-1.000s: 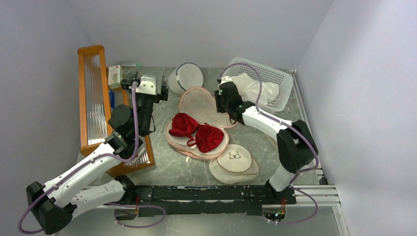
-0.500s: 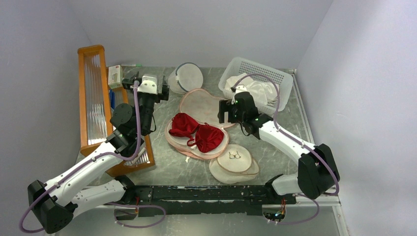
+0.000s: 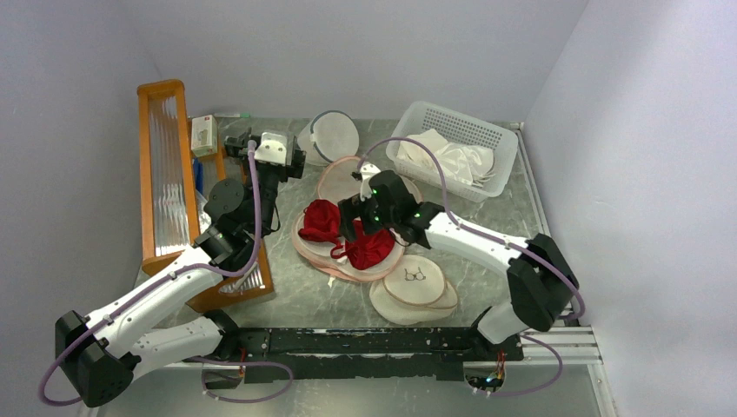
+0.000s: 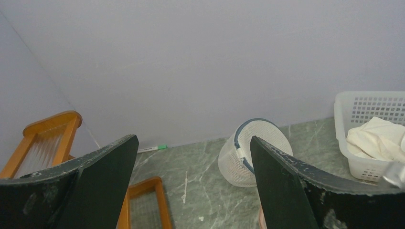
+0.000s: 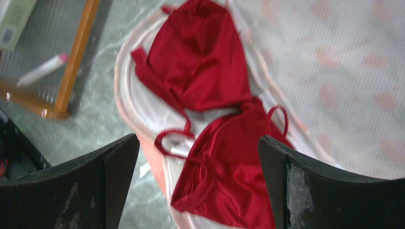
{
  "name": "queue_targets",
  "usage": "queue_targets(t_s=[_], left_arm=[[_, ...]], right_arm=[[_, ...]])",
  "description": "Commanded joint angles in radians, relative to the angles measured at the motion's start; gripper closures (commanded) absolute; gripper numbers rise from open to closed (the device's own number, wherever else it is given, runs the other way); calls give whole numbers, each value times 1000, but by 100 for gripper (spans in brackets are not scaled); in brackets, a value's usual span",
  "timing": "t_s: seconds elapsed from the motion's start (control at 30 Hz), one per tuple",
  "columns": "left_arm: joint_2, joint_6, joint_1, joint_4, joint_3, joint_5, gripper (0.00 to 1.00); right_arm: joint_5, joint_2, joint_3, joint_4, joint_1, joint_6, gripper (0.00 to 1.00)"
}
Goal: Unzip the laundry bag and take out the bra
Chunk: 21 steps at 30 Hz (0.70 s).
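Note:
The laundry bag (image 3: 349, 180) lies unzipped in the middle of the table, its printed flap (image 5: 334, 71) thrown back and its pale lining (image 5: 143, 112) showing. On the lining lies the deep red bra (image 3: 369, 249), both cups (image 5: 210, 81) and thin straps exposed. My right gripper (image 3: 355, 224) hovers just over the bra, open, its fingertips (image 5: 126, 143) straddling the nearer cup (image 5: 239, 181) with nothing gripped. My left gripper (image 3: 265, 143) is open and raised at the back left, facing the rear wall, apart from the bag.
A white mesh dome bag (image 3: 333, 135) and a white basket (image 3: 452, 130) holding white cloth (image 4: 377, 138) stand at the back. A round cream pouch (image 3: 415, 280) lies in front of the bag. A wooden rack (image 3: 163, 174) runs along the left, with a small box (image 3: 203, 133) beside it.
The right gripper has left the flap's right edge near the basket, swung left and nearer over the bra, and opened wide. The left gripper has drifted slightly right.

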Motion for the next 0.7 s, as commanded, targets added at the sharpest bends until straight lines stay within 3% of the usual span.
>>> queue_targets(t_s=[0.0, 0.37, 0.67], left_arm=[[0, 4, 7, 10, 20, 6, 1], [8, -8, 34, 15, 18, 32, 1], [1, -44, 69, 3, 25, 56, 1]], right_arm=[[-59, 142, 80, 61, -89, 76, 3], [-136, 459, 261, 180, -117, 135, 4], [-226, 496, 186, 319, -59, 212, 8]])
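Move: The bra's left cup lies about 4 cm ahead of the right hand, 8 cm to its left and 11 cm below. At that same depth, the right cup is 3 cm to this hand's right and 1 cm back. The open lid of the laundry bag is centred some 13 cm ahead and 2 cm right, just as low. From the left hand, the left cup lies level with it, roughly 13 cm right and 37 cm down. Towards the bra's left cup and its far edge beside the lid hinge, the right hand swoops down about 9 cm and forward about 8 cm, then slants off leftward some 5 cm as it levels out low over the cloth. The wrist tilts about 15 degrees and the fingers stay wide open; whether they touch the cup can't be seen. ##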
